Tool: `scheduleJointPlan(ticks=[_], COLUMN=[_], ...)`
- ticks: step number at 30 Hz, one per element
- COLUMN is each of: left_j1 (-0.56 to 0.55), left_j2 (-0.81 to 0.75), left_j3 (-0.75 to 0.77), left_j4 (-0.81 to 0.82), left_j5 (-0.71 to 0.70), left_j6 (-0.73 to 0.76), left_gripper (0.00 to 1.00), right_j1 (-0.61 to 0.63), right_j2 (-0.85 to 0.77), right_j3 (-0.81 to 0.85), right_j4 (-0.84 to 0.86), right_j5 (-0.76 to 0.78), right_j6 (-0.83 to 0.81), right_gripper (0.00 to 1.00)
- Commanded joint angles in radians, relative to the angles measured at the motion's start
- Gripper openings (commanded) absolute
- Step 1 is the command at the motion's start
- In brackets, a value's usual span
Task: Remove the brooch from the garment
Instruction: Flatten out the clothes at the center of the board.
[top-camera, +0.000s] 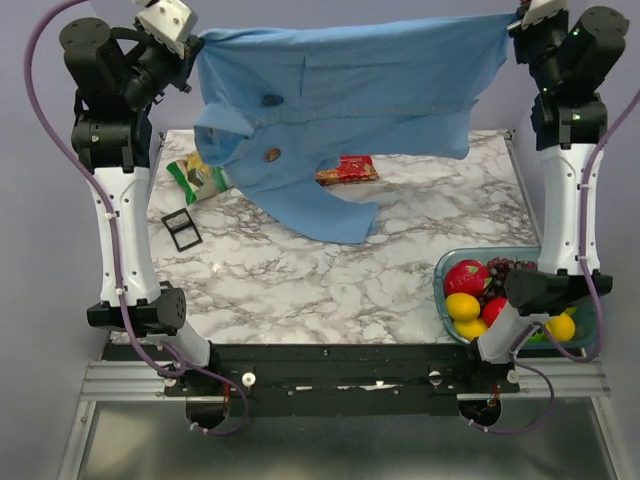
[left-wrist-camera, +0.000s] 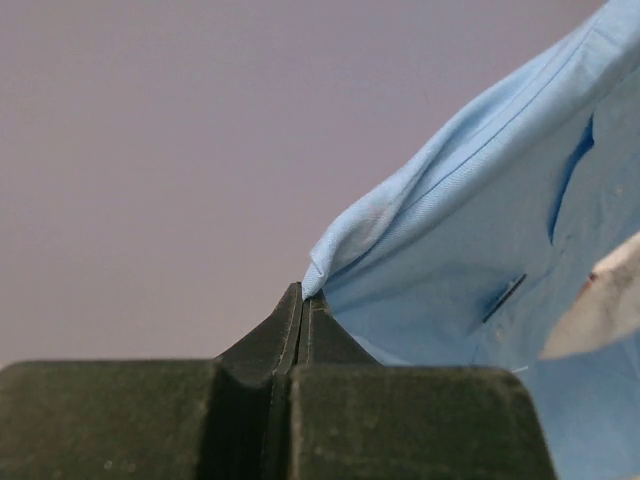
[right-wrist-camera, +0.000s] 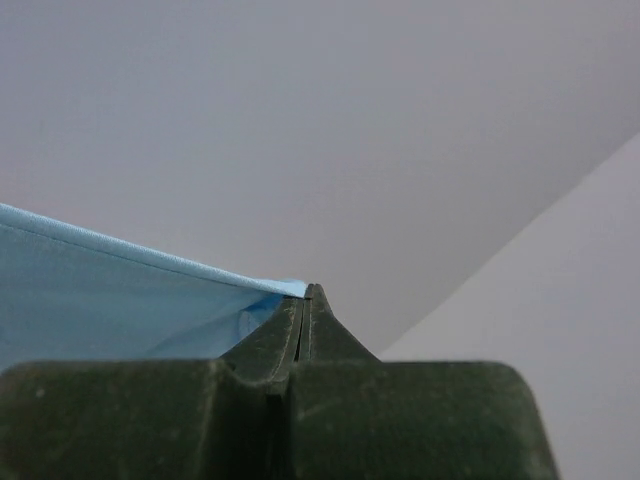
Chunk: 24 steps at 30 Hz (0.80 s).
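A light blue shirt, the garment (top-camera: 350, 90), hangs stretched in the air above the marble table (top-camera: 330, 280). Its lower part droops onto the tabletop. The brooch (top-camera: 272, 100), a small dark blue round pin, sits on the shirt's front near the left side. A brownish round spot (top-camera: 271, 154) lies lower on the cloth. My left gripper (top-camera: 196, 42) (left-wrist-camera: 303, 292) is shut on the shirt's left corner. My right gripper (top-camera: 513, 22) (right-wrist-camera: 308, 292) is shut on the right corner, with the cloth edge (right-wrist-camera: 120, 300) running off to the left.
A green snack packet (top-camera: 200, 178) and a red packet (top-camera: 347, 170) lie partly under the shirt. A black rectangular frame (top-camera: 181, 229) lies at the left. A teal bowl (top-camera: 470, 253) with fruit stands at the near right, beside the right arm's base.
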Motion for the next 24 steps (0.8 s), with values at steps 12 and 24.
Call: scheduleJointPlan(ticks=[12, 24], left_j1=[0.015, 0.018], left_j2=[-0.181, -0.406], left_j3=[0.175, -0.272], left_j4=[0.195, 0.188], left_j5=[-0.104, -0.109], left_j6=[-0.001, 0.039], left_gripper=[0.00, 0.00], right_j1=[-0.017, -0.017], right_j2=[-0.394, -0.528], right_j3=[-0.198, -0.544], right_j4=[0.247, 0.261], right_j5=[-0.068, -0.189], right_j6=[0.008, 0.066], right_gripper=[0.01, 0.01])
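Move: Each hand already holds an upper corner of the garment, with the top edge stretched between them. The board's centre is about 50 cm below both: roughly 24 cm right and 8 cm back of the left hand, 30 cm left and 15 cm back of the right. From the left hand, the dark brooch hangs some 13 cm right and 11 cm down, about level fore and aft. The fruit basket sits some 28 cm back, 9 cm right and 48 cm below the right hand. Up and back towards the bases, both arms together swing the spread garment in, first climbing steeply, then drawing level, about 18 cm back and 11 to 15 cm up overall. The fingers tip upward some 25–30 degrees and stay shut on the corners; right at the end both hands begin to sink a couple of centimetres. ##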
